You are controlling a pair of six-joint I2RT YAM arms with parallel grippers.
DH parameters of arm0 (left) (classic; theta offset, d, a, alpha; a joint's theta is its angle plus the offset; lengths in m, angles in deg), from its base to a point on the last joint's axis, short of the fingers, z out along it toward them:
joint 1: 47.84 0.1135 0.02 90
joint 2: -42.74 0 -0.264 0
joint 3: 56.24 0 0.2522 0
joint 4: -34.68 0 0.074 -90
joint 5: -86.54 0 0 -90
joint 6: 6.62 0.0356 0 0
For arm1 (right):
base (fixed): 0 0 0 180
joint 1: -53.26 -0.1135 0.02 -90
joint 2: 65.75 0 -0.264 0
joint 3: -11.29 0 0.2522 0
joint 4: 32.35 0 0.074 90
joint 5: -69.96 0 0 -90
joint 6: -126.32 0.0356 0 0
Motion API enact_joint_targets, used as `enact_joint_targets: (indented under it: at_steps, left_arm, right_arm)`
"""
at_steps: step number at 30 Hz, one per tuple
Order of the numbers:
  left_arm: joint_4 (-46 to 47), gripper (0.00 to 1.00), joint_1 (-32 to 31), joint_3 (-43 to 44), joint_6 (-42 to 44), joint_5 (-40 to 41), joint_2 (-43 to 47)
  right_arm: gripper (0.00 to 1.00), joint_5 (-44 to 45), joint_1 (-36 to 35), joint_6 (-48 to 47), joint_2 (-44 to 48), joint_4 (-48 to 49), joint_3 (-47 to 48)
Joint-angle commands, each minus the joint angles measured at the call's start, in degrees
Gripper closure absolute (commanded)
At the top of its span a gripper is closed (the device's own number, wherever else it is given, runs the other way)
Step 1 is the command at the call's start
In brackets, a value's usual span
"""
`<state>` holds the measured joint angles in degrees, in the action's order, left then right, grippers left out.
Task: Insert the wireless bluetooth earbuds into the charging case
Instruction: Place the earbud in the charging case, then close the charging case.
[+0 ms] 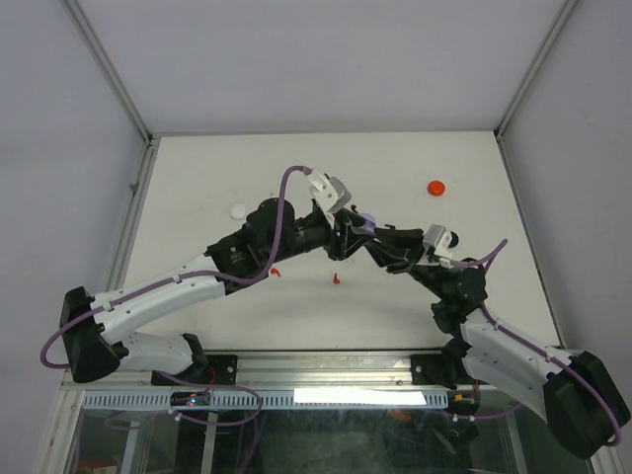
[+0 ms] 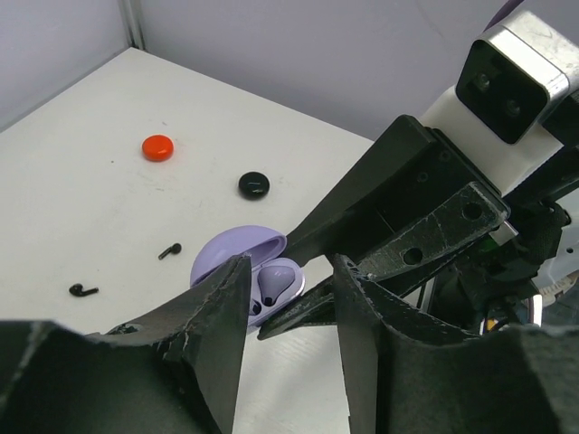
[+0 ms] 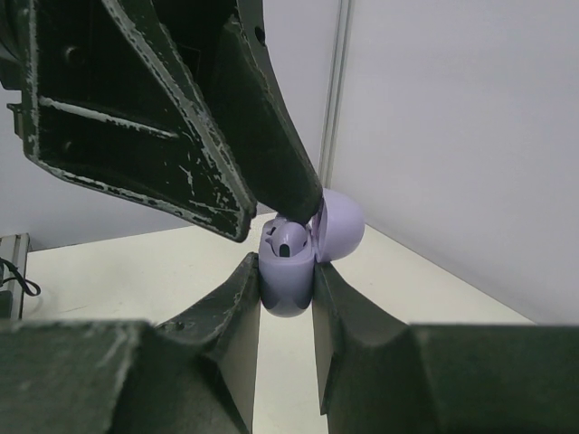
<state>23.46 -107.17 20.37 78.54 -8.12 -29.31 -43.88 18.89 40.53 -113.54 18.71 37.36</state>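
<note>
My right gripper (image 3: 286,271) is shut on the body of an open lilac charging case (image 3: 287,291), holding it above the table with its lid (image 3: 340,226) flipped back. A lilac earbud (image 3: 291,240) sits in one of the case's wells. In the left wrist view the same case (image 2: 233,255) and earbud (image 2: 277,282) show just beyond my left gripper (image 2: 289,294), whose jaws stand open and empty right above the case. Two black earbuds (image 2: 169,251) (image 2: 83,291) lie on the table. Two red earbuds (image 1: 276,272) (image 1: 338,279) lie near the front.
A red round case (image 1: 435,187) sits at the back right, a white one (image 1: 237,209) at the back left, and a black one (image 2: 254,185) lies beyond the lilac case. Both arms meet over the table's middle (image 1: 355,232). Walls close in the sides and back.
</note>
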Motion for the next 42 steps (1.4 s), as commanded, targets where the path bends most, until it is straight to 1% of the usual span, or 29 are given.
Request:
enact_joint_targets:
  at_steps: [1, 7, 10, 13, 17, 19, 22, 25, 29, 36, 42]
  left_arm:
    - [0.56, 0.54, -0.35, -0.11, 0.89, 0.18, 3.13]
    - [-2.2, 0.43, -0.15, 1.35, 0.17, 1.04, 6.09]
    - [-4.78, 0.39, 1.69, 2.13, -0.7, -0.73, 7.3]
    - [-5.53, 0.38, 6.41, 0.71, -3.07, -7.22, 8.77]
    - [-3.49, 0.34, 14.36, -1.43, -9.53, -20.38, 9.82]
    - [-1.93, 0.32, 15.99, -2.07, -11.6, -25.63, 9.7]
    - [0.51, 0.29, 16.92, -2.45, -14.51, -30.4, 8.64]
    - [3.44, 0.28, 18.02, -2.74, -17.98, -34.17, 6.74]
    - [6.95, 0.27, 18.56, -3.87, -21.89, -35.94, 4.77]
    - [9.13, 0.27, 19.15, -4.33, -25.69, -36.79, 1.6]
    - [14.78, 0.3, 19.34, -4.84, -28.64, -41.34, 0.52]
  right_arm:
    - [1.0, -1.1, -0.17, 0.95, 0.5, 4.94, 1.27]
    - [1.0, -1.74, -0.17, 1.37, 0.77, 3.36, 1.5]
    - [1.0, -2.63, -0.19, 1.77, 0.84, 1.87, 2.04]
    - [1.0, -3.51, -0.2, 2.35, 0.86, 0.22, 2.89]
    - [1.0, -6.5, -0.19, 2.99, 0.78, -0.57, 4.51]
    - [1.0, -7.61, -0.18, 3.28, 0.5, -1.34, 5.54]
    - [1.0, -8.28, -0.17, 4.25, -0.27, -1.13, 6.36]
    - [1.0, -9.13, -0.17, 5.56, -1.12, 0.17, 6.81]
    - [1.0, -10.66, -0.17, 6.6, -2.32, 0.15, 8.0]
    - [1.0, -12.19, -0.17, 8.71, -3.15, 2.07, 8.51]
    - [1.0, -12.38, -0.17, 9.56, -4.42, 1.82, 8.78]
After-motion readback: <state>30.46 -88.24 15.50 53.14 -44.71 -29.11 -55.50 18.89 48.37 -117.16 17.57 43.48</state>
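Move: The open charging case, pinched in the right hand's fingers, lies just past the left fingertips: about 3 cm to the left hand's right and 2 cm ahead, level in height. From the right hand the case's middle is some 2 cm ahead, 1 cm left and 1 cm up. On the table roughly 30 cm below the left hand, a red earbud lies about 4 cm ahead and 1 cm left, a black earbud 28 cm ahead and 5 cm right. The charging case stays pinched in the right hand, which draws it about 2.5 cm back and as far left, rising slightly and turning it some 15 degrees counter-clockwise. From beside it the left hand backs off left and up with fingers spreading wide, over 6 cm at its farthest, then comes about 3 cm back right and sinks to its starting height, rolling about 25 degrees and swinging clockwise. ##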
